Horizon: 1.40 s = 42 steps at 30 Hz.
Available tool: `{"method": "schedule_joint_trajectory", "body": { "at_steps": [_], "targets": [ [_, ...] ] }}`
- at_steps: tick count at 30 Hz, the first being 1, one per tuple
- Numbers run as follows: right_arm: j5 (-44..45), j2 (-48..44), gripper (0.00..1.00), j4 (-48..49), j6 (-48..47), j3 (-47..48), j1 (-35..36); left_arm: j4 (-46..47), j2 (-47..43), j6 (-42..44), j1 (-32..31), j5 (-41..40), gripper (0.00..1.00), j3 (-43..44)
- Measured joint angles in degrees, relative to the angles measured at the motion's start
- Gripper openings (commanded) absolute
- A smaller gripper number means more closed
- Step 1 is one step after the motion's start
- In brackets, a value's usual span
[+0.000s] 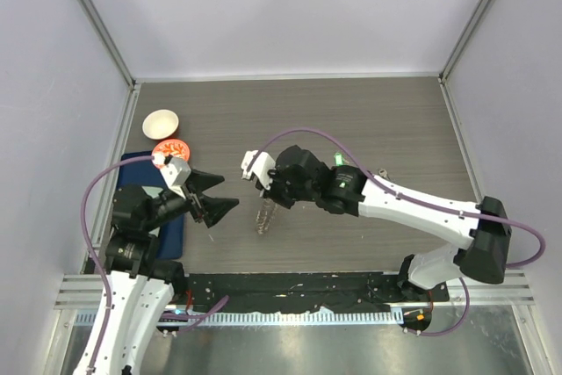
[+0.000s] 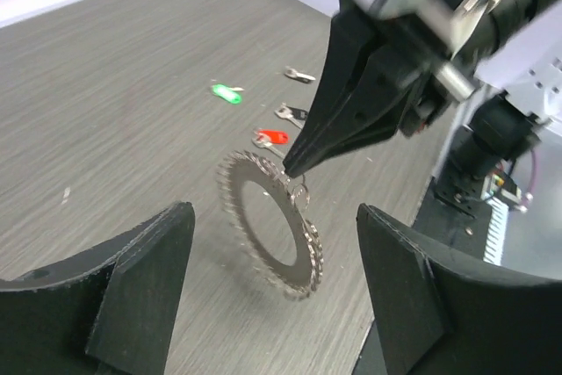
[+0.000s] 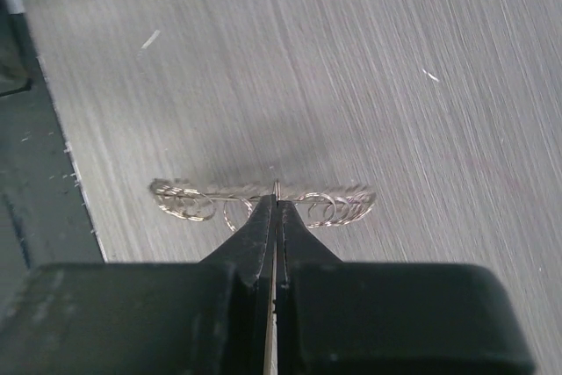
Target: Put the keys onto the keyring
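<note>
The keyring, a flat grey ring with a jagged edge and small wire loops, hangs on edge well above the table. My right gripper is shut on its upper rim. In the top view the keyring dangles below the right gripper. My left gripper stands open, its wide jaws facing the ring from a short way off, touching nothing. On the table beyond lie the keys: a green one, a red one, a black one and one more.
A white bowl and an orange bowl stand at the back left, by a dark blue mat under the left arm. The right arm stretches across the table's middle. The black table edge lies close to the ring.
</note>
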Motion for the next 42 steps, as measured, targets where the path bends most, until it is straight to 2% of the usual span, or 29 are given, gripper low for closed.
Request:
{"method": "schedule_joint_trajectory", "body": {
  "at_steps": [7,12,17,23,30,35,42],
  "targets": [
    [-8.9,-6.7,0.01,0.7,-3.5,-4.0,-0.1,3.3,2.8,0.3,-5.6,4.3,0.72,-3.5],
    [-13.7,-10.6,0.01,2.7,-5.3,-10.5,-0.1,4.8,8.0,0.8,-10.9,2.9,0.62,-3.1],
    [-15.6,-11.5,0.01,3.4,-6.1,-11.9,-0.1,4.5,14.3,4.0,-17.4,-0.1,0.48,0.0],
    [-16.0,-13.7,0.01,6.2,-6.4,-13.7,-0.1,-0.9,20.4,12.4,-22.8,-3.3,0.49,4.3],
    [-15.8,-14.3,0.01,8.5,-6.4,-14.8,-0.2,-5.0,17.1,18.4,-23.6,-4.1,0.46,3.9],
    [-16.2,-14.3,0.01,9.3,-6.4,-15.0,-0.2,-3.9,14.2,20.6,-23.9,-2.6,0.39,1.7],
    [-17.2,-14.3,0.01,9.9,-6.4,-15.0,-0.2,-2.5,17.4,21.5,-24.0,-0.3,0.26,1.6]
  ]
}}
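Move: The right fingers still pinch the keyring by its upper edge; its middle hangs about 5 cm below them, 2 cm left and 1 cm ahead. From the empty, open left hand, the keyring's middle is some 7 cm right, 4 cm ahead and 12 cm below. On the table about 26 cm below that hand, the red key lies roughly 24 cm right and 7 cm ahead, the green key 26 cm right and 15 cm ahead. The left hand goes right and down, about 7 and 6 cm with some drift back, turning roughly 25 degrees clockwise as its wide-open fingers narrow to about a third open, and comes close to the keyring's top edge just beside the right fingertips. The right hand keeps its pinch, first drawing the keyring some 6 cm back while turning counter-clockwise, then holding it nearly still for the left fingers, whose contact with it can't be seen. ##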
